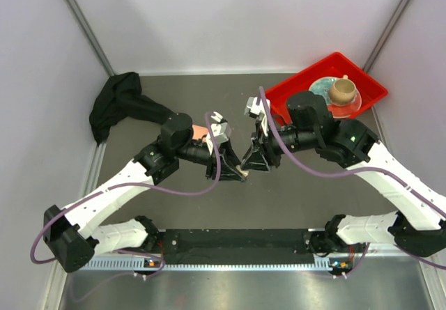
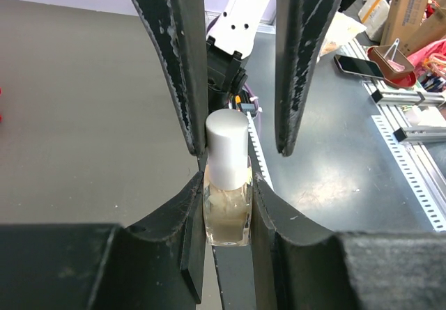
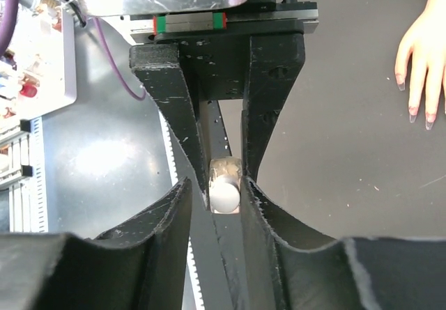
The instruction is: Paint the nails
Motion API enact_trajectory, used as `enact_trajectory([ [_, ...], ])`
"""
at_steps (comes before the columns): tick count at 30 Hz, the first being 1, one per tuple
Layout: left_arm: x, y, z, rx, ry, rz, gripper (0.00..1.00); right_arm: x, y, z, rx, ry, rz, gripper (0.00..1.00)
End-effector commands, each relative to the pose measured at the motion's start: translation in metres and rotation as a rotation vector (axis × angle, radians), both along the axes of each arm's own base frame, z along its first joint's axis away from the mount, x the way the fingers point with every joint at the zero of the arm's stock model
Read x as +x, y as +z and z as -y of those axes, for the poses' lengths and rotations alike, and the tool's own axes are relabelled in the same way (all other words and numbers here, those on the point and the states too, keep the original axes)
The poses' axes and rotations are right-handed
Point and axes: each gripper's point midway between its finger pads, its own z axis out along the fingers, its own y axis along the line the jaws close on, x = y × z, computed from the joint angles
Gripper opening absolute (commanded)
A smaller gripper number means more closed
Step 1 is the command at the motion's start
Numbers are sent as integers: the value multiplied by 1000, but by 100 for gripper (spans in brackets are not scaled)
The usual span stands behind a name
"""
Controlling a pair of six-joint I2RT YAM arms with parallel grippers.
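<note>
A small tan bottle (image 2: 226, 212) with a white cap (image 2: 227, 146) is held up between my two grippers over the middle of the table. My left gripper (image 2: 227, 177) is shut on its glass body. My right gripper (image 3: 218, 184) faces it with its jaws around the cap (image 3: 225, 193). In the left wrist view one right finger touches the cap and the other stands a little apart. The pink-beige mannequin hand (image 3: 421, 52) lies flat to the side, its nails (image 3: 412, 111) showing. In the top view the hand (image 1: 201, 132) is mostly hidden behind my left arm.
The hand's black sleeve (image 1: 118, 104) trails to the back left corner. A red tray (image 1: 317, 73) at the back right holds a clear dish and a tan pot (image 1: 341, 90). Walls close the table on three sides.
</note>
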Motion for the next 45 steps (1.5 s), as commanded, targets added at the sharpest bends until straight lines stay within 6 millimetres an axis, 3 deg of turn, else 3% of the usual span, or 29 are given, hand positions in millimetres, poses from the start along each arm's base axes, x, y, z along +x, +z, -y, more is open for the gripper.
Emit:
enact_trajectory([
  [1,1,26,1,-62,0,64,0,4,6,-3,27,12,41,30],
  [3,3,26,2,-61,8,66,0,3,7,-4,32,11,35,25],
  [4,4,26,2,-60,17,68,0,3,9,-4,37,14,37,14],
  [6,10,26,3,-60,53,84,0,5,8,-5,37,2,32,3],
  [7,22,27,3,-56,131,104,0,8,6,-4,30,-19,31,0],
  [9,45,24,2,-39,267,153,0,29,2,-1,3,-163,34,0],
  [10,77,20,-4,-14,455,187,0,41,1,1,-8,-248,34,0],
  [11,92,19,-8,-7,538,227,0,53,0,5,-22,-354,39,0],
  [12,109,25,-11,-25,636,261,0,76,-4,19,-65,-606,67,0],
  [13,128,22,-17,-7,746,276,0,83,0,28,-75,-725,71,0],
  [15,144,32,-19,-44,831,336,0,95,-1,36,-96,-947,76,0],
  [18,158,36,-15,-88,881,336,0,86,-13,13,-84,-947,14,0],
  [25,140,14,0,-43,738,302,0,84,1,4,-41,-890,36,0],
  [26,137,10,-1,-36,730,293,4,84,2,3,-39,-873,47,0],
  [28,128,5,-2,-28,695,285,21,83,4,3,-35,-857,52,0],
  [29,125,0,-4,-12,688,278,36,86,6,5,-27,-854,58,0],
  [31,118,1,-11,-8,688,275,48,87,4,14,-23,-857,56,0],
  [32,115,-2,-15,9,693,268,82,88,3,20,-27,-862,66,0],
  [33,110,4,-22,-3,699,276,99,95,-7,30,-55,-892,66,0],
  [38,104,16,-45,2,759,315,99,109,-19,81,-86,-994,112,0],
  [39,100,20,-49,-6,763,319,99,111,-36,91,-132,-1020,109,0],
  [41,98,24,-52,-13,767,322,99,121,-49,119,-155,-1120,105,0],
  [42,96,26,-54,-20,770,324,99,124,-74,132,-216,-1164,96,0],
  [44,98,28,-57,-24,791,317,99,134,-95,164,-239,-1332,76,0],
  [45,98,29,-58,-32,799,318,99,131,-117,178,-275,-1386,61,0],
])
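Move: The nail polish bottle stands upright between the hands: the left fingers already pinch its glass body at their own hand point. The right fingers stand loosely around its cap, with the bottle's middle some 3 cm below that hand point. The mannequin hand lies roughly 25 cm ahead, 12 cm left and 28 cm below the left hand. From the right hand, the blue cup is about 31 cm ahead, 20 cm right and 30 cm down. The right fingers close on the cap while the left keeps its pinch on the glass, and both hands swing about 10 cm forward, the right turning some 50 degrees clockwise, the left 35 counter-clockwise, to screw the cap on. The left then opens wide and backs off left and up; the right, still gripping the cap, carries the bottle right, down and a little forward, turning slightly farther clockwise. ##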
